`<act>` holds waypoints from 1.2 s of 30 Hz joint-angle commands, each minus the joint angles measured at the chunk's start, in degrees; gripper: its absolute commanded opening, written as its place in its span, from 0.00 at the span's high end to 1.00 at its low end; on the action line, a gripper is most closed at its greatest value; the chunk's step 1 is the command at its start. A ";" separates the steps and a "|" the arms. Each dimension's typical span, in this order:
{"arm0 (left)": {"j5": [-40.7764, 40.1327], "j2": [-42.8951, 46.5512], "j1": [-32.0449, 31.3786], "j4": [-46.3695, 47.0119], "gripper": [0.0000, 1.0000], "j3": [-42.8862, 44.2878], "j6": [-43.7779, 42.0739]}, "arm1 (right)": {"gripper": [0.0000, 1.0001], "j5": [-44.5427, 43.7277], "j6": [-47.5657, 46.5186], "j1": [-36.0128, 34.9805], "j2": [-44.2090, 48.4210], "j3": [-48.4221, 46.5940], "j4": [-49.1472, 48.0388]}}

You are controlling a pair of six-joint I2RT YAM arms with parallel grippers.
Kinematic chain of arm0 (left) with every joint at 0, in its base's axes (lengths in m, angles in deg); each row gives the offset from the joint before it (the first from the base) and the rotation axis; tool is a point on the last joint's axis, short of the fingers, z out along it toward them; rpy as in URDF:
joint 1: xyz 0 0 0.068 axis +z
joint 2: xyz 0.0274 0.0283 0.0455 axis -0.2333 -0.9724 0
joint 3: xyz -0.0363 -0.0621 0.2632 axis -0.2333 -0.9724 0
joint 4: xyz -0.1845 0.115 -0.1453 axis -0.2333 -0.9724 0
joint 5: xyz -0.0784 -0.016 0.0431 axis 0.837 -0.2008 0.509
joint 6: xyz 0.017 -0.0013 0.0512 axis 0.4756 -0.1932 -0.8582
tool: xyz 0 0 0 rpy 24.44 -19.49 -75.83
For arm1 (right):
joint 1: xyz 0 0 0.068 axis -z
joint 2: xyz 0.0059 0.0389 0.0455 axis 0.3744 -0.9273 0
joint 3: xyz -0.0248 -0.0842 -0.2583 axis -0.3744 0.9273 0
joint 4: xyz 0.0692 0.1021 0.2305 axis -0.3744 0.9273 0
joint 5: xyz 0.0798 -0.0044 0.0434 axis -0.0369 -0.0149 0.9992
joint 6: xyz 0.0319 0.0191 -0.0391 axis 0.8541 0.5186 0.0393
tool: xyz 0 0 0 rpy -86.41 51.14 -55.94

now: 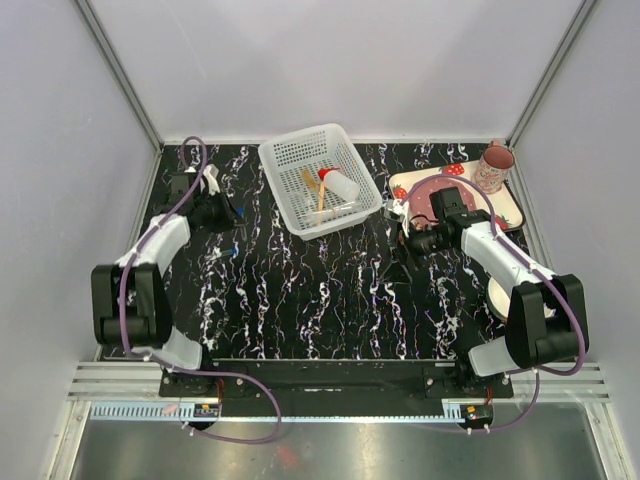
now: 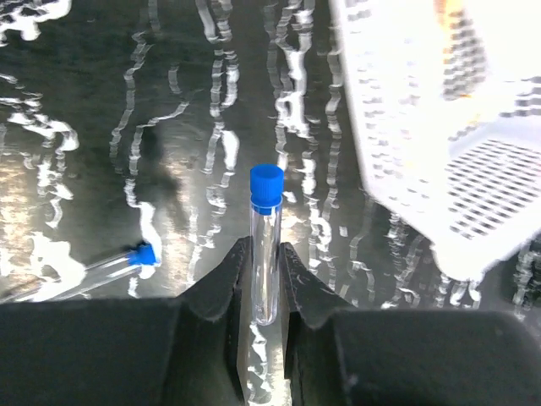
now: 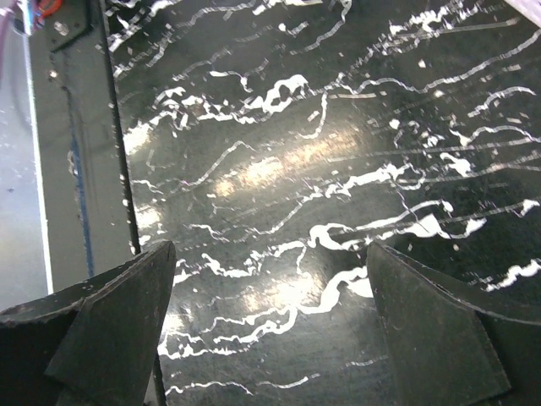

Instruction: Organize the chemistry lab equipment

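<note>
My left gripper [image 2: 266,279] is shut on a clear tube with a blue cap [image 2: 265,241], which stands upright between the fingers above the table. A second blue-capped tube [image 2: 114,269] lies flat on the table to its left and also shows in the top view [image 1: 233,250]. In the top view the left gripper [image 1: 232,213] is left of the white basket [image 1: 290,160]. The basket holds a red-capped squeeze bottle [image 1: 338,184] and thin wooden sticks [image 1: 311,184]. My right gripper [image 3: 270,330] is open and empty over bare table, right of the basket [image 1: 400,238]. No rack or funnel shows.
A strawberry-print tray [image 1: 508,207] with a pink plate [image 1: 418,190] sits at the back right, partly under the right arm. A pink mug [image 1: 493,166] stands on it. The basket's corner [image 2: 456,127] is close on the right in the left wrist view.
</note>
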 commanded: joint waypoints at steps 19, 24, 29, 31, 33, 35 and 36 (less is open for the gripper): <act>-4.59 26.17 -36.29 57.29 0.83 -29.22 38.97 | 0.00 16.28 64.16 -8.91 3.17 10.09 -53.45; -9.36 18.43 -41.59 62.94 0.83 -25.27 41.09 | 0.01 13.29 75.29 -8.91 2.21 12.13 -63.31; -12.27 14.30 -44.76 62.58 0.83 -22.19 41.52 | 0.20 11.63 79.87 -8.91 0.98 12.22 -65.26; -12.36 13.68 -45.11 62.58 0.83 -22.01 41.97 | 0.34 11.36 79.87 -8.82 0.10 11.87 -64.56; -12.36 13.06 -45.29 63.46 0.83 -22.27 42.84 | 0.39 11.53 80.05 -8.82 -0.60 11.52 -63.94; -12.44 12.80 -45.55 63.90 0.83 -22.45 43.37 | 0.48 11.71 79.96 -8.82 -1.39 10.99 -63.68; -12.44 12.80 -45.64 63.99 0.83 -22.45 43.46 | 0.51 11.71 79.96 -8.82 -1.66 10.90 -63.41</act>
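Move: The left hand already holds the blue-capped tube. The open right gripper is about 38 cm to its right, 14 cm nearer the base and roughly 2 cm higher. From the left hand, the white basket is some 20 cm right and 10 cm farther out, and a loose tube lies 7 cm left and 10 cm back, both below. From the right hand, the held tube is about 38 cm left, 14 cm ahead and 2 cm lower. Still pinching the tube, the left hand carries it some 28 cm right, with 12 cm of back and 12 cm of lift, past the basket's near side, tilting about 45 degrees until its fingers point sideways at the right hand. The right hand comes 9 cm left and 7 cm up to meet it, turning its wrist some 40 degrees; late on, its wide-open fingers close about halfway around the tube's glass, with no touch visible yet. ##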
